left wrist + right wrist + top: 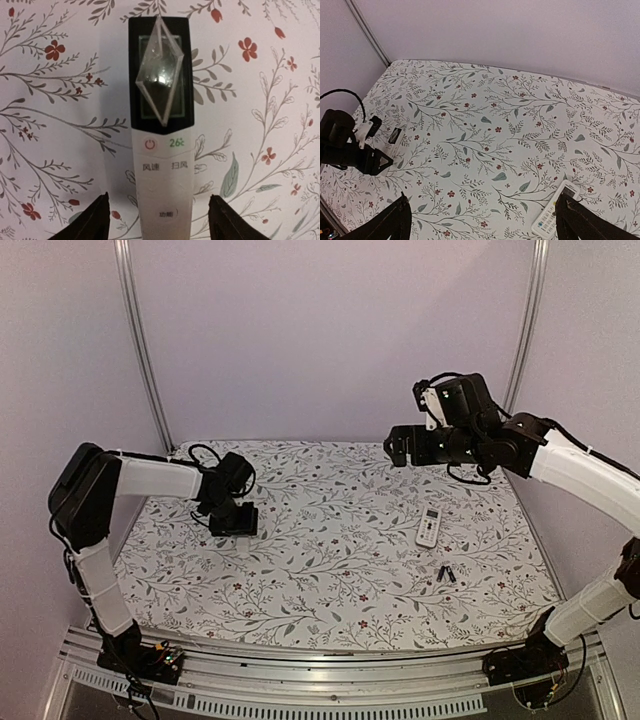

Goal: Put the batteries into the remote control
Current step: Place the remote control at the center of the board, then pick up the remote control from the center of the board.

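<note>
A white remote with a black display lies face up on the floral cloth. My left gripper stands open astride its lower end, with a gap on each side between the fingers and the remote. In the top view that gripper is low at the left. A second white remote lies at the right, and two small dark batteries lie just in front of it. My right gripper hangs open high above the table's back right, holding nothing. Its wrist view shows the second remote by its right finger.
The floral cloth covers the whole table. Plain walls and two metal posts close it in at the back and sides. The left arm shows at the left of the right wrist view.
</note>
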Controlling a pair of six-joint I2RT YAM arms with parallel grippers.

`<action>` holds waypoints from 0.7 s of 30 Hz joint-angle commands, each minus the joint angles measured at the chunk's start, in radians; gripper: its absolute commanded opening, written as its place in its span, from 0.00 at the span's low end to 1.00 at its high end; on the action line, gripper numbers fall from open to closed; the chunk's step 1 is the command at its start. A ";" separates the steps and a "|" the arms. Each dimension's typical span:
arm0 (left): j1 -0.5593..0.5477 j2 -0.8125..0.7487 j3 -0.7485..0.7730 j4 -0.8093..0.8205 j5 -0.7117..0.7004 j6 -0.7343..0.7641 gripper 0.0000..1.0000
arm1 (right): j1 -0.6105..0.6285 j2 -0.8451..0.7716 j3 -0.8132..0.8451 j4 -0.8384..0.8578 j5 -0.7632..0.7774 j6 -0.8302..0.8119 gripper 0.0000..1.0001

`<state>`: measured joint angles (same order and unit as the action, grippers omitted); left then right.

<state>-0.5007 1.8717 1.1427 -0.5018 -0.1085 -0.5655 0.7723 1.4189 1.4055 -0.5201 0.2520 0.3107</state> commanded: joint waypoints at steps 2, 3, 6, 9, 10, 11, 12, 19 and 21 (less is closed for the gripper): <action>0.003 -0.124 0.060 -0.053 -0.023 0.030 0.70 | -0.138 0.074 -0.097 -0.119 -0.010 0.121 0.99; 0.001 -0.143 0.065 -0.053 -0.018 0.035 0.70 | -0.165 0.086 -0.113 -0.116 -0.013 0.139 0.99; -0.015 -0.202 0.080 -0.055 -0.021 0.047 0.70 | -0.205 0.128 -0.146 -0.118 0.033 0.163 0.99; -0.033 -0.246 0.086 -0.055 -0.044 0.047 0.71 | -0.237 0.194 -0.165 -0.113 0.019 0.166 0.98; -0.035 -0.259 0.086 -0.055 -0.052 0.046 0.71 | -0.245 0.215 -0.173 -0.109 0.015 0.170 0.97; -0.039 -0.267 0.084 -0.055 -0.058 0.046 0.71 | -0.253 0.232 -0.179 -0.103 0.009 0.172 0.96; -0.043 -0.276 0.084 -0.055 -0.061 0.047 0.71 | -0.258 0.259 -0.184 -0.098 0.001 0.172 0.96; -0.052 -0.278 0.075 -0.055 -0.046 0.045 0.71 | -0.303 0.385 -0.183 -0.054 -0.054 0.167 0.97; -0.060 -0.272 0.074 -0.055 -0.042 0.044 0.71 | -0.317 0.416 -0.178 -0.051 -0.076 0.166 0.97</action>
<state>-0.5396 1.5932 1.2221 -0.5419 -0.1535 -0.5266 0.4847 1.7782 1.2331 -0.6003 0.2234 0.4675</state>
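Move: From my right hand, the remote control with the many buttons lies about 5 cm ahead, 10 cm to the right and 30 cm below; the two loose batteries lie some 13 cm nearer the base than it and 3 cm farther right. For my left hand that remote control is roughly 42 cm to the right and 3 cm ahead, at table height. The slim remote lies between my opened left fingers, its middle about 3 cm ahead. I drop my wide-open right hand some 23 cm towards the remote control, swinging it about 11 cm right and a little forward on the way, mostly early on, while the wrist tips down and turns clockwise; it ends still above the remote control, not touching. My left hand, already open, lifts about 13 cm straight up off the slim remote, its fingers tilting forward, then halts. ##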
